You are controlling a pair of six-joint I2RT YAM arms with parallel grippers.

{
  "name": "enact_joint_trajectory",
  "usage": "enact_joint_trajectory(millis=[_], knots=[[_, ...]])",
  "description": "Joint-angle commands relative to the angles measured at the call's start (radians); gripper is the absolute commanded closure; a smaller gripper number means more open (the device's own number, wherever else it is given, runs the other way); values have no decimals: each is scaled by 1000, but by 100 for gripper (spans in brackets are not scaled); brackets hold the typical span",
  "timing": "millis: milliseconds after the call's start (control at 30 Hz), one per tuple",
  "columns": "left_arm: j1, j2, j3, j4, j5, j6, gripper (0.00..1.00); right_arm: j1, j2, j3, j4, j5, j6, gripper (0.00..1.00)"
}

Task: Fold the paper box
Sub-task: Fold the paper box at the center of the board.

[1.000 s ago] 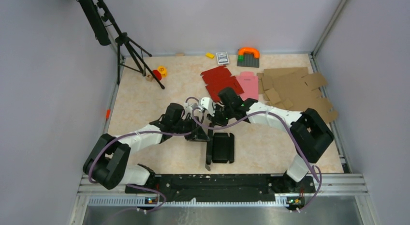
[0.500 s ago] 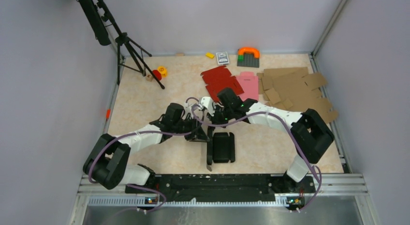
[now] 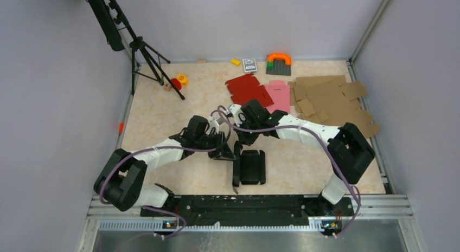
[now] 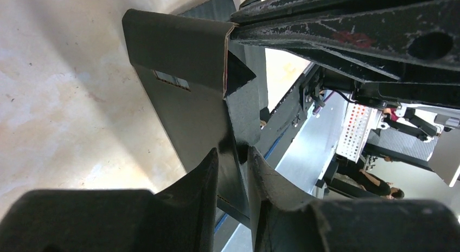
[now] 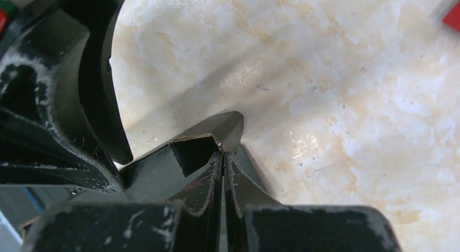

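The black paper box (image 3: 251, 166) lies partly folded at the table's near middle, its left wall standing upright. My left gripper (image 3: 226, 152) comes in from the left and is shut on that wall; in the left wrist view the black panel (image 4: 190, 84) runs down between my fingers (image 4: 210, 173). My right gripper (image 3: 242, 138) reaches the box's far left corner from behind. Its jaws are pressed together on a small corner flap (image 5: 228, 128) of the box, the fingertips (image 5: 216, 168) meeting at the fold.
A red blank (image 3: 247, 90), a pink blank (image 3: 279, 95) and several brown cardboard blanks (image 3: 331, 100) lie at the back right. A tripod (image 3: 144, 54) stands at the back left, with small toys (image 3: 179, 80) near it. An orange and green toy (image 3: 278, 61) sits by the back wall.
My right gripper has closed its jaws on the corner flap and shifted slightly toward me. The left gripper has kept its hold, and the box has barely moved.
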Motion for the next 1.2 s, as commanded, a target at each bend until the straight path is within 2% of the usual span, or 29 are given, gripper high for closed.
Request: enact_joint_trajectory(millis=[0,200,400,900,1167], knots=[[-13,18,21,-27,-67,37,74,23,-12,49,-42,22,185,100],[-23,18,25,-24,-84,38,74,27,-32,33,-28,18,342,100],[-36,15,19,1,-109,33,73,54,-50,38,-58,42,406,100],[-65,-34,-12,42,-222,75,51,72,-84,-9,-70,35,446,100],[-82,-74,-37,73,-281,105,44,71,-113,-79,-19,10,472,100]])
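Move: The right hand pinches the far end of the paper box's left side wall; that wall's middle lies about 9 cm back, 1 cm left and a little lower. The tray centre is some 9 cm back and 4 cm right, the red sheet 22 cm ahead and 4 cm right on the table. From the left hand, the wall's middle is about 3 cm back and 1 cm right. The right hand keeps pinching the wall's far end and draws back about 3 cm, twisting clockwise; left gripper opens. ##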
